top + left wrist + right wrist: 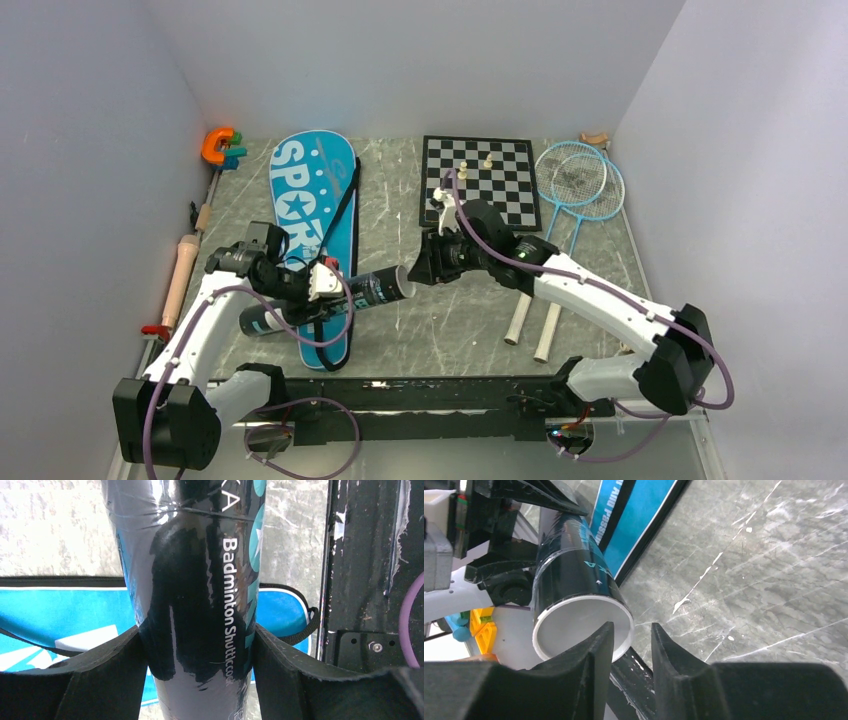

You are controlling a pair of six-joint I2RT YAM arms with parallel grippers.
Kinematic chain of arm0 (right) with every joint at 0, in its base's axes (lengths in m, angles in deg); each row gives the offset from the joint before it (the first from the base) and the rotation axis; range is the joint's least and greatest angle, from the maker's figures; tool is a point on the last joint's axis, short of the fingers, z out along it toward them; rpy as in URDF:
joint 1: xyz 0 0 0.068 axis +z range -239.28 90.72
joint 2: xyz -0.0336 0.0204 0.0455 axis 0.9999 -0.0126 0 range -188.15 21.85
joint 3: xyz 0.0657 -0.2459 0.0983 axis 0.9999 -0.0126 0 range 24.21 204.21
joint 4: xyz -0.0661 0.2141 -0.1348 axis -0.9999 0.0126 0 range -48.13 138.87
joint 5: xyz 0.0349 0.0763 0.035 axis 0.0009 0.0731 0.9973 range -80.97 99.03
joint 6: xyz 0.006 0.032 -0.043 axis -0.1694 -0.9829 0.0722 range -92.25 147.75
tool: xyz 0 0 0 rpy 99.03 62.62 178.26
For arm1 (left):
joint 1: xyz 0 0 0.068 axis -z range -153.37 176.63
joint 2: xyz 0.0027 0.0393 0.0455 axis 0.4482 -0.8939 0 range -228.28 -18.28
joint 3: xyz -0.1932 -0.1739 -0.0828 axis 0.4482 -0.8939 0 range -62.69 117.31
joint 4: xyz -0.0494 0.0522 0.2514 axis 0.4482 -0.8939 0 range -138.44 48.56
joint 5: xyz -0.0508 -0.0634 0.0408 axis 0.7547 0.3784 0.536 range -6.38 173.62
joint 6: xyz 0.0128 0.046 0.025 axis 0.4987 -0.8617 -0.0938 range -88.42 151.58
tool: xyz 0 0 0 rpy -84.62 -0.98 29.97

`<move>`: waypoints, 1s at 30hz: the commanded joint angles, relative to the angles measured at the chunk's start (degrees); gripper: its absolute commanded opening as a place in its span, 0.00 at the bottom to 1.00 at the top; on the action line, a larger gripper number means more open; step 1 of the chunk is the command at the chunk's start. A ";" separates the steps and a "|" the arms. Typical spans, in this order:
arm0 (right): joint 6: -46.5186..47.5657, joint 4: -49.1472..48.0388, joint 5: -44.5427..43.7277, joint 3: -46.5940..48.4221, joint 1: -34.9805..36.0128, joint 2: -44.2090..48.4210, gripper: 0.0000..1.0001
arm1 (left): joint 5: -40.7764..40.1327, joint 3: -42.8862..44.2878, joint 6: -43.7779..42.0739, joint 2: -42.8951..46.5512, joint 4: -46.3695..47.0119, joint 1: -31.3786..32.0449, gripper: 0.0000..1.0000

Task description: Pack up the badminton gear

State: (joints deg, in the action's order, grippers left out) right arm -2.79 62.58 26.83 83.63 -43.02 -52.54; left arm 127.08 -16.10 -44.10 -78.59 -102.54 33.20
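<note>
My left gripper [318,285] is shut on the long black tube [345,297] around its middle and holds it tilted above the blue "SPORT" racket bag [310,190]. In the left wrist view both pads press the tube [200,580] marked "Badminton Shuttlecock", with the bag [60,615] beneath. My right gripper [418,270] stands at the tube's open white-rimmed mouth [574,625]; it [633,640] is closing with nothing between its fingers. Two light-blue rackets [580,180] lie at the back right, their white handles [530,320] pointing toward me. No shuttlecock shows.
A black-and-white chessboard [480,180] with pieces lies behind my right arm. An orange clamp tool [218,145] sits in the back left corner, and a wooden rod [180,275] lies along the left wall. Walls close in on both sides.
</note>
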 commanded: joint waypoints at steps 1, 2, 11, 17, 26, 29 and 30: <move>0.71 0.15 -4.28 1.20 0.33 5.31 0.34 | 6.16 3.53 1.27 -0.56 0.62 0.39 0.00; 0.56 -0.13 -3.83 0.99 0.41 5.81 0.31 | 6.38 3.77 1.61 -0.71 0.62 0.42 0.00; -0.45 -3.18 -1.10 -0.31 0.41 6.81 0.04 | 6.98 4.47 2.62 -0.79 0.55 0.38 0.00; -0.05 -3.49 -0.14 0.40 0.96 5.80 0.00 | 6.90 4.56 3.53 -0.76 1.13 0.35 0.00; 0.48 -3.31 -0.31 0.89 2.39 4.39 0.00 | 7.36 4.86 4.55 -1.08 2.07 0.38 0.00; 0.70 -3.34 0.03 1.36 2.67 3.69 0.00 | 7.87 5.04 4.87 -1.12 2.25 0.38 0.00; 0.74 -3.49 0.08 1.43 2.81 3.38 0.00 | 8.06 5.08 5.03 -1.12 2.28 0.38 0.00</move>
State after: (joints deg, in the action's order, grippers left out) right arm -2.66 61.51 26.03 83.36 -41.12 -48.10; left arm 130.27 -14.01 -40.12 -79.73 -101.78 33.37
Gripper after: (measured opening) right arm 0.008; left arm 0.701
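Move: The capped mouth of the tube, with its white lid, is right by the right fingertips: lid middle about 3 cm back, 2 cm left and a touch lower. From the left hand, which grips the tube, the lid is some 15 cm to the right, 2 cm ahead and 8 cm higher. On the table about 18 cm below the right hand, the blue racket bag lies some 18 cm ahead and 24 cm left, the chessboard roughly 35 cm ahead and 15 cm right. Upward first, by about 3.5 cm and slightly to the right, the right hand lifts along the tube's lid while its part-open fingers shut and tip up a little; then it eases back and left about 1 cm each and sinks slightly, keeping the closed tips at the lid. The left hand keeps its grip, rising over 1 cm and going 1 cm right, tilting the tube's lid end up. ##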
